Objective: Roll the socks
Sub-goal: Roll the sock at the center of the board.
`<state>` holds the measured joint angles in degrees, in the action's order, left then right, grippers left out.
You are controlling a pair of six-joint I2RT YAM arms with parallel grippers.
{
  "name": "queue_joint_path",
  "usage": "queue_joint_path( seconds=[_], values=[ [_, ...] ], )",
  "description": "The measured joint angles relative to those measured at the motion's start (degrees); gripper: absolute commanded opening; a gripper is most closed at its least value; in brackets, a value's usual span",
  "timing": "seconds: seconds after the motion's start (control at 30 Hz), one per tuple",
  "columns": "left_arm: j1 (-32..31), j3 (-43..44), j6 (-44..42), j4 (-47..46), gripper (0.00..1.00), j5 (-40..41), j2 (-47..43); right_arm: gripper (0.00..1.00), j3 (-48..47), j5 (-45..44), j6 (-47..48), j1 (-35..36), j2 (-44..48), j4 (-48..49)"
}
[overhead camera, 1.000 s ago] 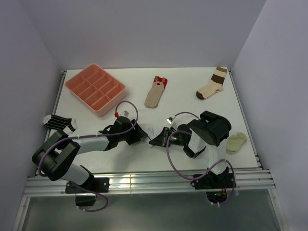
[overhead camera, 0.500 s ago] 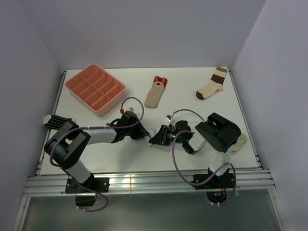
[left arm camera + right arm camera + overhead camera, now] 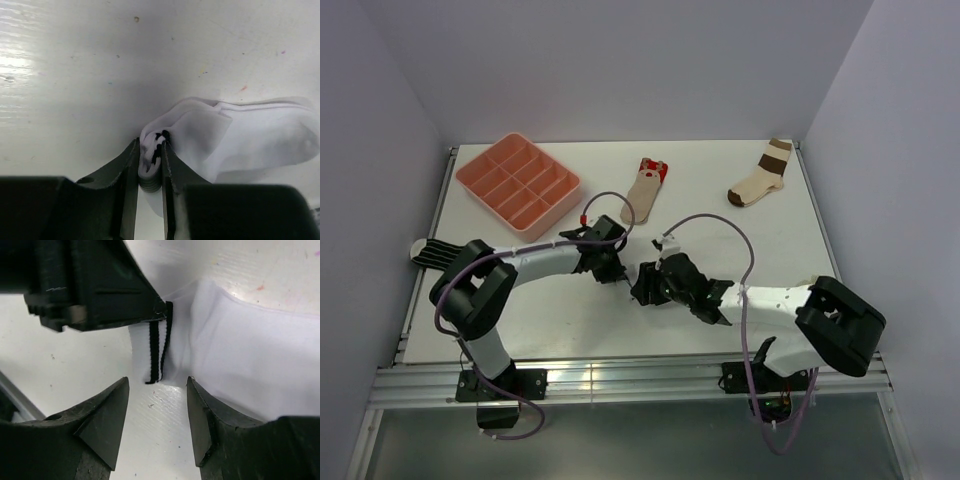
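My left gripper (image 3: 150, 142) is shut on the bunched cuff of the white sock (image 3: 250, 140), whose black bands show between the jaws. The rest of that sock lies flat on the table to the right. My right gripper (image 3: 157, 385) stands open just in front of the banded cuff (image 3: 156, 352), touching nothing; the white sock (image 3: 250, 355) lies beyond its right finger. In the top view the left gripper (image 3: 615, 268) and the right gripper (image 3: 642, 286) meet mid-table. The tan sock with a red end (image 3: 642, 195) lies at the back, and the striped sock (image 3: 435, 250) lies at the left edge.
A pink compartment tray (image 3: 518, 185) sits at the back left. A cream sock with brown bands (image 3: 762, 175) lies at the back right. The right arm (image 3: 790, 305) stretches low across the near right of the table.
My right gripper has opened and let go of the white sock's cuff. My left gripper has closed on it. Both grippers have stayed near the table's middle.
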<state>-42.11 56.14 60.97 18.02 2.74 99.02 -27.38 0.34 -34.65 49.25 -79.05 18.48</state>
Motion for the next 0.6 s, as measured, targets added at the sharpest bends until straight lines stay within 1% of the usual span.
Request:
queue_joint_path(
  seconds=[0.13, 0.27, 0.43, 0.6],
  values=[
    [-0.1, 3.6, -1.8, 5.9, 0.14, 1.6, 1.4, 0.57, -3.1, -10.0, 4.5, 6.0, 1.5, -4.9],
    [-0.2, 6.4, -3.1, 9.3, 0.14, 1.8, 3.0, 0.57, -5.9, -17.0, 8.3, 10.5, 0.8, -7.2],
    [-0.2, 8.1, -3.8, 11.4, 0.15, 1.7, 4.0, 0.57, -10.0, -22.5, 12.4, 15.9, -4.2, -7.1],
    [-0.2, 8.6, -4.5, 12.0, 0.14, 1.7, 4.3, 0.55, -13.8, -26.3, 14.8, 19.1, -11.3, -7.2]
  ],
)
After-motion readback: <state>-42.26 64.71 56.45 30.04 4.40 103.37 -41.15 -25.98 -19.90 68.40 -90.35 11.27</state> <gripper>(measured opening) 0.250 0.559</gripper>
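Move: The white sock's rolled cuff is already pinched in the left fingers, right at the left hand point. From the half-open right hand, that cuff lies about 3 cm to the left, 1 cm ahead and 3 cm below. The sock's flat foot stretches some 3 cm ahead and 5 cm to the right of the right hand, and 4 cm below. The tan bear sock lies roughly 23 cm straight ahead of it. Swing the right gripper about 5 cm left, and slightly back, in a low arc across to the near side of the left gripper and the held cuff: rise some 2 cm, then sink again, turning the wrist some 30 degrees with the fingers staying half open. Keep the left fingers' pinch on the roll, easing about 1 cm left with a small tilt. ##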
